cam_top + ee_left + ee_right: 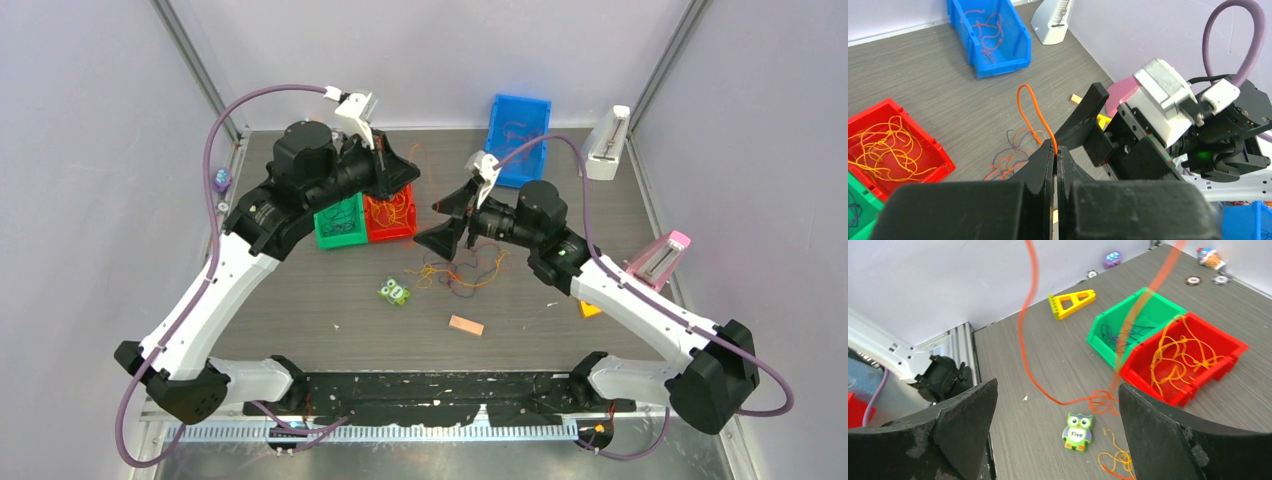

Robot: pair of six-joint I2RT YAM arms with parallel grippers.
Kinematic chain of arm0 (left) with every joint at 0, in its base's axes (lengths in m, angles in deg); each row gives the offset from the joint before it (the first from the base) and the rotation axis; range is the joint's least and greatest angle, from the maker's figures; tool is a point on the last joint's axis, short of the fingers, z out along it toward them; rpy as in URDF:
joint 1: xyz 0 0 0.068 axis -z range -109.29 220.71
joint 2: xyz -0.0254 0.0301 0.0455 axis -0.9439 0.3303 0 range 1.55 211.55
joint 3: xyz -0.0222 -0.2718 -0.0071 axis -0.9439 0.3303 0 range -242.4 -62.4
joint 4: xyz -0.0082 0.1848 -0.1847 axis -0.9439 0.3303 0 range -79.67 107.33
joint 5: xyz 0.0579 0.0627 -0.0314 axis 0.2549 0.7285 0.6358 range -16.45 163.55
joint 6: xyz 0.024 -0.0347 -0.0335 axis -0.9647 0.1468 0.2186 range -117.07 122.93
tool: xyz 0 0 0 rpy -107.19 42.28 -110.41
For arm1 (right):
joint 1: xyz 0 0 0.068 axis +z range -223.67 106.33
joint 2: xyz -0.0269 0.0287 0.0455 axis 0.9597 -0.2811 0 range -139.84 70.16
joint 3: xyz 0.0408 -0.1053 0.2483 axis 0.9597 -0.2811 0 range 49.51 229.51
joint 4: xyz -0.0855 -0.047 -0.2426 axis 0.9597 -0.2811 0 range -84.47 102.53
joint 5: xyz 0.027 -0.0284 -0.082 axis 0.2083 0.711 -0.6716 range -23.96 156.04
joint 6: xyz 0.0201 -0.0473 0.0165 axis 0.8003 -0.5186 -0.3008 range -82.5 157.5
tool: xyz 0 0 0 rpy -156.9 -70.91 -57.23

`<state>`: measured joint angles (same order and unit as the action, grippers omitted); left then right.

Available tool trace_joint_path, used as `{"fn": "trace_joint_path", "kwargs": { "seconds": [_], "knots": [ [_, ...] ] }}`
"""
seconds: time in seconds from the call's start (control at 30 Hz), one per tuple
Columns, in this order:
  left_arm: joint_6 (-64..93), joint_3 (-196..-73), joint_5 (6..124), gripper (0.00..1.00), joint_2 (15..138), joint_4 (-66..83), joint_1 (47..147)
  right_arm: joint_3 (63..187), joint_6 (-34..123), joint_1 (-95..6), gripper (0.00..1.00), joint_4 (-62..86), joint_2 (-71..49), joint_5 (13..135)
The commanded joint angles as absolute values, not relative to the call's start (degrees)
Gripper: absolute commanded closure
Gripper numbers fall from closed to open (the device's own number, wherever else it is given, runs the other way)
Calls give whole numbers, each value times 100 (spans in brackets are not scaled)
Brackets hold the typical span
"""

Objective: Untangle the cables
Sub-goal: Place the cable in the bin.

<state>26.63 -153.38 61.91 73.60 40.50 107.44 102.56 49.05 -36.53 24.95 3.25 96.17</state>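
My left gripper [1056, 151] is shut on a thin orange cable [1049, 130], which loops up from the fingertips and runs down to the table. It hangs above the red bin [392, 218]. A loose tangle of orange, red and dark purple cables [465, 268] lies on the table in front of the bins. My right gripper [445, 222] hovers well above that tangle, wide open and holding nothing. In the right wrist view the lifted orange cable [1020, 330] hangs between the open fingers and ends in the tangle [1103, 402].
The red bin [1193, 360] holds orange cables, the green bin [338, 222] dark ones, the blue bin [518, 125] red ones. A green owl tile [394, 291], a wooden block [466, 325], a white stand [607, 145] and a pink stand [660, 258] sit around.
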Motion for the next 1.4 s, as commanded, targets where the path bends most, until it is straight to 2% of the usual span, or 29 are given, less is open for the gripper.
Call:
{"fn": "trace_joint_path", "kwargs": {
  "seconds": [0.0,0.07,0.13,0.2,0.23,0.3,0.4,0.47,0.67,0.77,0.83,0.9,0.93,0.97,1.0,1.07,1.13,1.23,1.27,1.37],
  "knots": [
    [2705,-15573,6172,100,7407,3791,10800,10612,4712,-3214,4,2819,230,9582],
    [2757,-15570,6222,100,7427,3795,10800,10611,4712,-3057,1,2825,192,9353],
    [2801,-15578,6252,100,7433,3793,10818,10647,4679,-2902,8,2754,101,8984],
    [2846,-15576,6349,100,7443,3816,10828,10812,4610,-2759,25,2506,-16,8420],
    [2845,-15574,6427,100,7445,3837,10833,10874,4571,-2721,42,2415,-55,8117],
    [2880,-15574,6643,100,7441,3923,10834,11010,4586,-2640,56,2259,-139,7682],
    [2989,-15511,6745,100,7416,3930,10834,11045,4621,-2561,59,2254,-191,7104],
    [3078,-15465,6706,100,7408,3895,10834,11061,4631,-2538,65,2282,-232,6948],
    [3210,-15418,6765,100,7390,3924,10834,11180,4621,-2487,56,2341,-449,7036],
    [3235,-15400,6832,100,7392,3949,10833,11218,4638,-2420,55,2390,-549,7050],
    [3294,-15362,6851,100,7381,3931,10838,11258,4666,-2393,58,2402,-617,7029],
    [3336,-15299,6868,100,7362,3891,10835,11306,4689,-2366,67,2395,-680,7019],
    [3351,-15248,6875,100,7329,3863,10838,11319,4705,-2360,84,2386,-686,7014],
    [3357,-15196,6915,100,7299,3832,10829,11322,4736,-2359,92,2360,-691,6992],
    [3344,-15131,7037,100,7262,3828,10822,11313,4757,-2358,93,2364,-665,6987],
    [3358,-14951,7142,94,7166,3832,10748,11236,4798,-2369,94,2384,-575,6988],
    [3474,-14719,7063,76,7066,3873,10524,11127,4844,-2403,94,2298,-448,6975],
    [3808,-14313,6414,28,7014,3908,9930,11038,5032,-2536,94,2093,-285,7054],
    [3907,-14203,6202,21,7010,3931,9744,10988,5081,-2657,94,2008,-186,7207],
    [3842,-13911,6089,11,6951,4013,9430,10936,5408,-3130,94,1781,-27,7605]
  ]
}}
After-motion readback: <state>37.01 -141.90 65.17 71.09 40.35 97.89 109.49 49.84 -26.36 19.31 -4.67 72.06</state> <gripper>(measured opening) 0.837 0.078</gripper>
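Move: Pinched in the shut left fingers, the orange cable hangs down towards the open right gripper; the strand to be caught lies about 5 cm left, 2 cm ahead and 2 cm below the right hand. From that hand, the tangled cables are some 10 cm ahead, 6 right, and the owl block 4 ahead, 9 left, both 30 below. From the left hand, the right gripper is 2 cm back, 2 right and 10 below. Reaching about 5 cm left under the left hand, the right gripper first backs a little, then comes forward some 4 cm and sinks slightly, turning about 15 degrees clockwise overall; its fingers half close, then shut and pinch the orange cable. The left hand holds nearly still until then, opens wide, lets go and swings off left and down about 6 cm. ##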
